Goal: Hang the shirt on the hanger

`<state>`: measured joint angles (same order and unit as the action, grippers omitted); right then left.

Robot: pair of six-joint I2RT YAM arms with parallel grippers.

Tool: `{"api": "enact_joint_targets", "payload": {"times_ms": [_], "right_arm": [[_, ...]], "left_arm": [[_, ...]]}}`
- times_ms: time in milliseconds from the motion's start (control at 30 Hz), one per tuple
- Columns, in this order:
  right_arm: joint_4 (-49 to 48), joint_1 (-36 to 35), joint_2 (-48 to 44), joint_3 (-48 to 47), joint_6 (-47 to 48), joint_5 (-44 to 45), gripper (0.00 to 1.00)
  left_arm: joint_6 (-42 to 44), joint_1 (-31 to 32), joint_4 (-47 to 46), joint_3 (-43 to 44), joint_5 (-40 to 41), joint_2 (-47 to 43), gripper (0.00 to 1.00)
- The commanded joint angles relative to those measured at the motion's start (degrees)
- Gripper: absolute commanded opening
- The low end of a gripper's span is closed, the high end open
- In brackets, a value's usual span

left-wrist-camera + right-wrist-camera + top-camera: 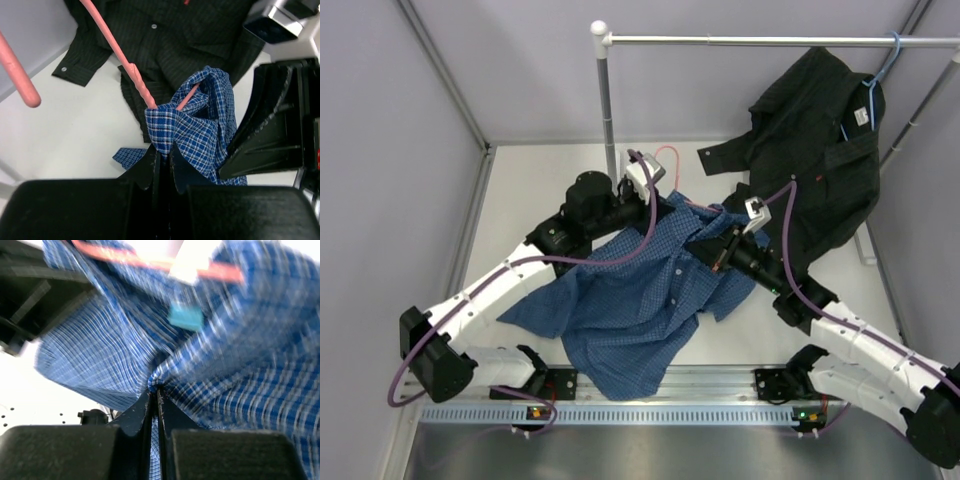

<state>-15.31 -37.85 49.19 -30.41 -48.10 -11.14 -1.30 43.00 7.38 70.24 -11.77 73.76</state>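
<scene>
The blue checked shirt (640, 300) lies bunched in the middle of the table, its collar end lifted between both grippers. The pink-red wire hanger (667, 150) sticks up behind it, hook uppermost. In the left wrist view the hanger (117, 47) runs down into the shirt (200, 125) at the collar. My left gripper (164, 149) is shut on a fold of the shirt; it also shows in the top view (663, 205). My right gripper (154, 387) is shut on shirt fabric (100, 355), with the hanger wire (125, 259) blurred above; it also shows in the top view (705, 243).
A black shirt (820, 140) hangs on a light blue hanger (880, 70) from the metal rail (750, 41) at the back right, its hem draping onto the table. The rail's upright post (607, 110) stands behind the left gripper. Grey walls close in both sides.
</scene>
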Motion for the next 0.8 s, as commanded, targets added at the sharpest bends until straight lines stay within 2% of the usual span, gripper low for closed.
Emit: {"api": "enact_joint_targets", "payload": {"times_ms": [0, 67, 167, 233, 333, 367, 433, 467, 567, 633, 700, 767], "right_arm": [[-2.99, -2.14, -2.33, -3.68, 2.91, -1.79, 0.0], [2.9, -2.14, -3.66, -4.3, 5.63, 1.71, 0.0], [8.17, -2.14, -6.29, -3.08, 8.36, 3.4, 0.0], [9.33, -2.14, -8.23, -1.58, 11.68, 1.22, 0.19], [18.18, -2.06, -12.61, -1.84, 17.48, -1.42, 0.38], [22.39, -2.06, -14.45, -2.02, 18.64, -1.52, 0.51], [25.75, -1.97, -19.82, -3.24, 21.53, -1.78, 0.64], [28.73, -1.88, -21.23, -5.34, 22.51, -3.44, 0.74], [32.61, -1.79, -22.39, -12.79, 26.03, -5.47, 0.78], [35.08, -1.79, -19.41, -16.76, 29.44, -4.0, 0.79], [34.91, -1.62, -14.86, -21.69, 33.13, -3.28, 0.78], [34.47, -1.44, -8.54, -26.51, 36.56, -7.3, 0.78]], "left_arm": [[3.82, -0.29, -16.94, -5.97, -11.86, -4.4, 0.0], [5.07, -0.29, -20.8, -11.25, -10.91, -7.99, 0.0], [6.92, -0.29, -23.19, -15.29, -4.59, -10.82, 0.0], [9.12, -0.29, -22.59, -15.66, -2.73, -11.97, 0.0], [11.93, -0.29, -19.51, -14.96, -2.91, -12.14, 0.0], [12.98, -0.29, -18.9, -14.69, -2.82, -12.14, 0.0], [14.3, -0.29, -17.14, -14.34, -4.04, -12.23, 0.0], [15.09, -0.29, -16.35, -13.73, -4.75, -12.15, 0.0], [15.62, -0.29, -13.1, -12.06, -7.9, -11.09, 0.0], [15.45, -0.38, -10.64, -10.39, -11.15, -10.13, 0.0], [15.54, -0.29, -9.23, -9.16, -18.35, -9.77, 0.0], [15.01, -0.29, -8.26, -9.15, -23.01, -10.03, 0.0]]}}
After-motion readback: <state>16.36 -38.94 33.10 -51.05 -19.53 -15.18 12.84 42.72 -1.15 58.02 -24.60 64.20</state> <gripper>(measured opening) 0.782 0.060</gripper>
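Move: The shirt edge to be let go is right between the right hand's closed fingertips. From there the hanger's neck, gathered with collar cloth at the left fingertips, is about 8 cm ahead, 4 cm left and 4 cm higher; the hanger's right shoulder is some 7 cm ahead, 3 cm right and 3 cm up. From the left hand, the pinched edge lies roughly 8 cm back, 6 cm right and 3 cm below. The shirt edge comes free as the right fingers open wide, the hand drawing back and to the right, then rising about 11 cm away from the cloth while its fingers tip up some 30 degrees. The left hand keeps its pinch on the collar cloth by the hanger's neck, dips briefly, and draws back about 5 cm, its fingers tipping up and turning clockwise. ##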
